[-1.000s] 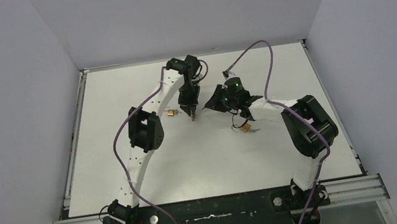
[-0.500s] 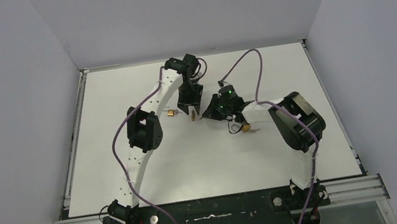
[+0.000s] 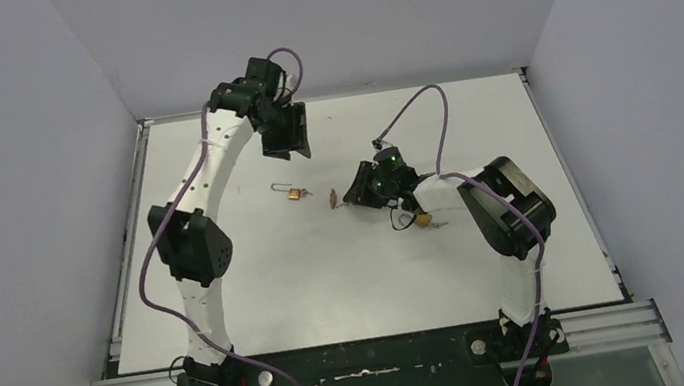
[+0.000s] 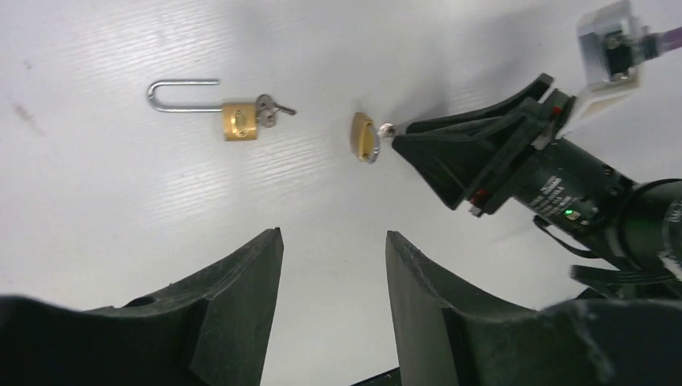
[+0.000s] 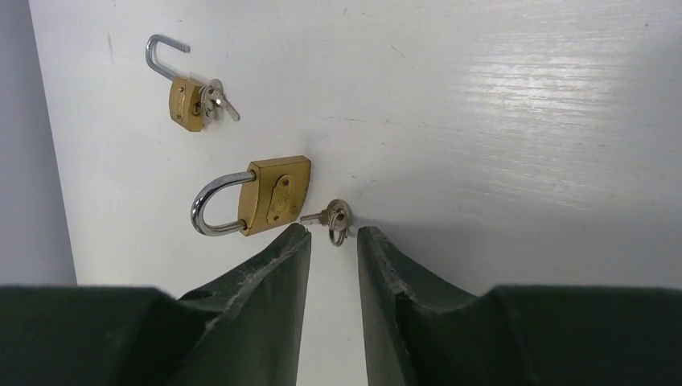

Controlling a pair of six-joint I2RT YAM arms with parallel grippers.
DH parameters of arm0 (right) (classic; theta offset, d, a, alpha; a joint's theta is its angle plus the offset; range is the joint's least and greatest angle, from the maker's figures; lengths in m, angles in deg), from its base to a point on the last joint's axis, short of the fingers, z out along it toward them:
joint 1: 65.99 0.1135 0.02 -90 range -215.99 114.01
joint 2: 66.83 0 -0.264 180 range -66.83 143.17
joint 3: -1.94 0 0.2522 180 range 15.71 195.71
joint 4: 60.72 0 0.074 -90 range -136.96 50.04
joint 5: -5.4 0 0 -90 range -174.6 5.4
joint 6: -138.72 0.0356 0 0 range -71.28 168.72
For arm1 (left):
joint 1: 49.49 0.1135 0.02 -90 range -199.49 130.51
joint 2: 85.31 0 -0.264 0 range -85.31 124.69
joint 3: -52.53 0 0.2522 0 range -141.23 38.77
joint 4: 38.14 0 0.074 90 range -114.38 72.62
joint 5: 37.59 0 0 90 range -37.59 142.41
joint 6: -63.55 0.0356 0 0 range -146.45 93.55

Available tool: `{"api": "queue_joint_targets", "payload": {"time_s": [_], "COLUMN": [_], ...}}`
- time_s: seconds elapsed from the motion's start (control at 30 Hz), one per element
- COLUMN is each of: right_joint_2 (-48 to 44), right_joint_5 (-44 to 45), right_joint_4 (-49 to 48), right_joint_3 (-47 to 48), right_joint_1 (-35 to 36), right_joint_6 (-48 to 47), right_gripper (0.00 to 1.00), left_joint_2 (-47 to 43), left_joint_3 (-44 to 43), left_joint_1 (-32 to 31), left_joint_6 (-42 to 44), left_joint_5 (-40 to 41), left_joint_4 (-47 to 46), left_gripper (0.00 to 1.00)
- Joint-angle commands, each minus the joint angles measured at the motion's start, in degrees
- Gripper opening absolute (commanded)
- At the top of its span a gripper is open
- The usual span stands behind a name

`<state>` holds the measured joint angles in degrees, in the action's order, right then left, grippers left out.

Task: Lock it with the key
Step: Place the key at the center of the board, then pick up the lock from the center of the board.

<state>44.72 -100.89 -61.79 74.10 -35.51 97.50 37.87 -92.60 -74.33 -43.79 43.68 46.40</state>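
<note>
A brass padlock (image 5: 277, 193) stands on edge on the white table, its shackle looking closed. Its small key (image 5: 334, 217) with a ring lies at the body's lower corner; whether it sits in the keyhole I cannot tell. My right gripper (image 5: 332, 233) is open a little, its tips just short of the key ring on either side, with nothing between them. From above, this padlock (image 3: 332, 196) lies just left of the right gripper (image 3: 347, 198). My left gripper (image 4: 334, 241) is open and empty, raised high at the back left (image 3: 296, 144).
A second brass padlock (image 4: 240, 121) with a long open shackle and keys in it lies left of the first (image 3: 293, 193). A third padlock (image 3: 423, 220) with keys lies by the right forearm. Grey walls enclose the table (image 3: 331, 285).
The left gripper opened, let go of the padlock and rose away to the back left. The right gripper lowered the key beside the padlock and opened its jaws.
</note>
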Motion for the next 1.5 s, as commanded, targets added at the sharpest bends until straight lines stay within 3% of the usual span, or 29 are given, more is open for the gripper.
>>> {"api": "queue_joint_targets", "payload": {"time_s": [0.0, 0.23, 0.33, 0.4, 0.5, 0.63, 0.77, 0.93, 1.03, 1.2, 1.47], "right_joint_2": [-1.2, -7.5, -11.4, -14.3, -15.6, -9.3, 2.9, 16.6, 21.7, 27.4, 29.2], "right_joint_5": [0.0, -0.2, -1.4, 0.8, 8.2, 9.0, 9.4, 11.5, 12.1, 10.3, 6.1], "right_joint_4": [-0.4, 4.7, 7.8, 13.3, 28.3, 41.8, 47.1, 53.1, 54.7, 57.8, 55.7], "right_joint_3": [2.8, 3.1, 4.2, 6.9, 16.8, 32.3, 44.1, 58.2, 62.5, 68.6, 68.5], "right_joint_1": [0.2, -3.5, -5.4, -4.2, 3.0, 10.0, 12.2, 14.2, 14.1, 14.2, 14.2], "right_joint_6": [-3.6, -9.0, -13.4, -20.5, -39.0, -52.1, -56.4, -60.4, -61.0, -60.8, -60.7], "right_gripper": [0.34, 0.60, 0.65, 0.67, 0.74, 0.78, 0.78, 0.78, 0.80, 0.82, 0.83], "left_joint_2": [-7.0, -11.9, -12.7, -14.0, -18.1, -26.4, -36.4, -44.2, -45.5, -45.7, -46.0], "left_joint_3": [14.8, 29.7, 33.3, 36.1, 41.8, 51.9, 62.4, 67.6, 69.2, 72.2, 73.5], "left_joint_1": [5.4, 11.8, 12.4, 13.1, 14.8, 21.2, 30.3, 36.3, 38.1, 39.8, 40.8], "left_joint_6": [1.4, 3.1, 2.6, 1.5, 0.3, -3.4, -8.6, -10.0, -9.6, -9.5, -9.4], "left_joint_5": [2.6, 1.7, 0.8, -0.7, -2.8, -11.0, -18.6, -22.8, -25.3, -28.2, -30.3], "left_joint_4": [-9.2, -16.5, -19.2, -21.2, -24.7, -31.3, -38.9, -40.9, -40.9, -42.9, -44.2], "left_gripper": [0.48, 0.46, 0.46, 0.46, 0.46, 0.50, 0.61, 0.69, 0.77, 0.77, 0.77]}}
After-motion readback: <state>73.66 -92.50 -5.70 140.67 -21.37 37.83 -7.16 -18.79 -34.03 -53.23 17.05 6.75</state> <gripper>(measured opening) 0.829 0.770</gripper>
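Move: The open padlock with the keys attached lies about 11 cm to the right gripper's left, 3 cm farther out and 2 cm lower. The loose key is right at the right fingertips, with the locked padlock some 3 cm left of them and 1 cm ahead. From the raised left gripper, the open padlock is about 4 cm left, 2 cm back and 16 cm down; the locked padlock is 4 cm right, 4 cm back, equally low. Finish opening the right gripper clear of the key, draw it slightly right, lift it nearly 20 cm, swing left and lower it with fingers wide around the open padlock, rolling counter-clockwise and pointing more steeply down. Bring the left gripper about 20 cm left and somewhat back, away from both padlocks, dipping then partly rising, opening and turning counter-clockwise. ##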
